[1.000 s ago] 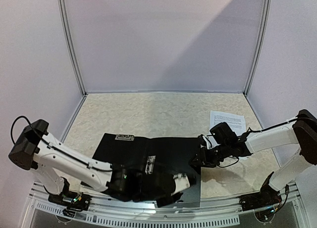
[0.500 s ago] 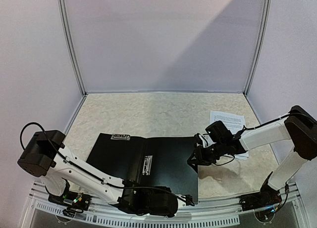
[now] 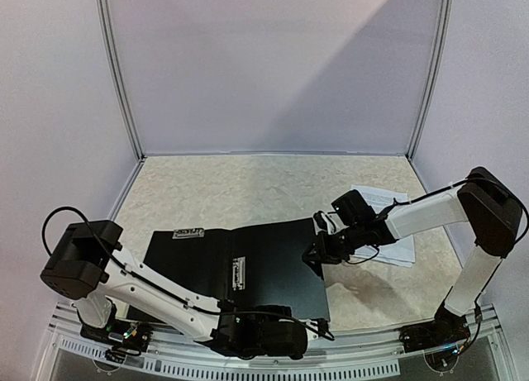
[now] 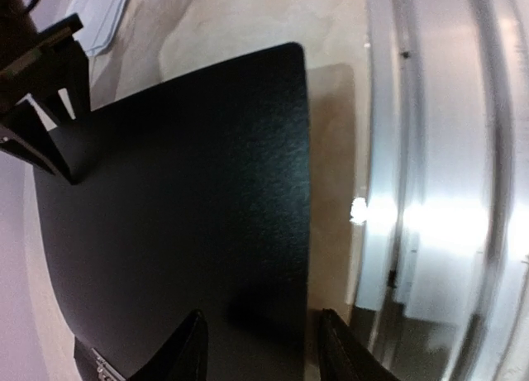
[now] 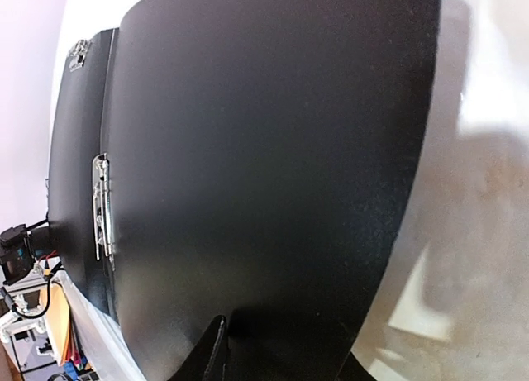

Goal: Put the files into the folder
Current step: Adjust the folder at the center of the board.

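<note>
The black folder (image 3: 273, 273) lies open and flat near the table's front, one metal clip by the spine and the other at the left cover's back edge. The white files (image 3: 395, 209) lie to its right, partly behind my right arm, and show at the top of the left wrist view as files (image 4: 103, 13). My right gripper (image 3: 316, 255) points down at the folder's right edge, open: one fingertip (image 5: 211, 348) rests over the cover and the other is past the edge. My left gripper (image 3: 318, 329) hovers low at the folder's near edge, open, its fingers (image 4: 194, 352) straddling that edge. Neither holds anything.
The metal rail (image 3: 372, 348) runs along the table's near edge, close beside my left gripper and seen as rail (image 4: 430, 191). Frame posts and grey walls close in the back and sides. Bare speckled table (image 3: 248, 187) lies beyond the folder.
My left arm came down at the folder's near edge. The folder slid a little left. My right gripper followed its right edge leftward with narrower jaws.
</note>
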Tool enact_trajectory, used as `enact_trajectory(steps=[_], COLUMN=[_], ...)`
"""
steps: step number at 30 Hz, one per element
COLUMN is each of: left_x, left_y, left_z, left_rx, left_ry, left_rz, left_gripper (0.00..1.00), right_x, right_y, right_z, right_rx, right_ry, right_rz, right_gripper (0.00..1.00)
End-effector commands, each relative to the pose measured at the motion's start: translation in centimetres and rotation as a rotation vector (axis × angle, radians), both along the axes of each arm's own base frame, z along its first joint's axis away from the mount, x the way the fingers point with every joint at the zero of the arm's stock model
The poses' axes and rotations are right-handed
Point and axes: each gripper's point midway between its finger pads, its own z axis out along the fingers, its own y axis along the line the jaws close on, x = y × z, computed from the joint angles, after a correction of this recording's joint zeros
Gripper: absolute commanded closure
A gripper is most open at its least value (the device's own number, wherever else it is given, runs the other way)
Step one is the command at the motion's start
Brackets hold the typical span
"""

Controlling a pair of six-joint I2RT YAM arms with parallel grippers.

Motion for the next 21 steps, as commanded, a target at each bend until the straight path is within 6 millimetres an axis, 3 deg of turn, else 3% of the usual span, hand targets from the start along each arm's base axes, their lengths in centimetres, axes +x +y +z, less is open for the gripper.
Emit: enact_trajectory(steps=[1,7,13,18,21], left_x=[3.6,5.6,6.7,6.3,5.3], left_y=[0.3,-1.0,-2.5,-3.8,-4.3], left_z=[0.7,1.3,2.1,5.4,7.6], left_rx=[-0.011,-0.065,-0.118,-0.209,-0.264], left_ry=[-0.08,-0.079,-0.044,0.011,0.084], left_rz=[0.102,0.129,0.129,0.104,0.074], left_gripper=[0.54,0.54,0.55,0.54,0.54], right_x=[0.5,0.6,1.5,2.2,2.3], right_y=[-0.3,0.1,-1.9,-2.8,-2.3], right_z=[-0.4,3.3,8.2,13.5,15.4], right_rx=[-0.031,-0.006,-0.087,-0.091,-0.053], right_ry=[-0.01,-0.075,-0.19,-0.296,-0.325], right_rz=[0.023,0.071,0.04,0.013,0.018], right_gripper=[0.61,0.48,0.38,0.34,0.34])
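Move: At the folder's near edge, the left hand sits with one finger just outside it; the folder's middle lies some 16 cm ahead and 16 cm to its left, about level. Its centre clip is about 16 cm ahead and 14 cm left. The right hand straddles the right edge, with the folder's middle about 20 cm left and 2 cm back, and the files some 14 cm ahead and 17 cm right. Pushing forward about 6 cm with the finger outside the near edge, the left hand keeps bearing on the folder, then drifts right and rises some 3 cm, turning slightly counter-clockwise. The right hand opens, comes free of the right edge and lifts about 14 cm straight up, tilting some 15 degrees as it leaves. ##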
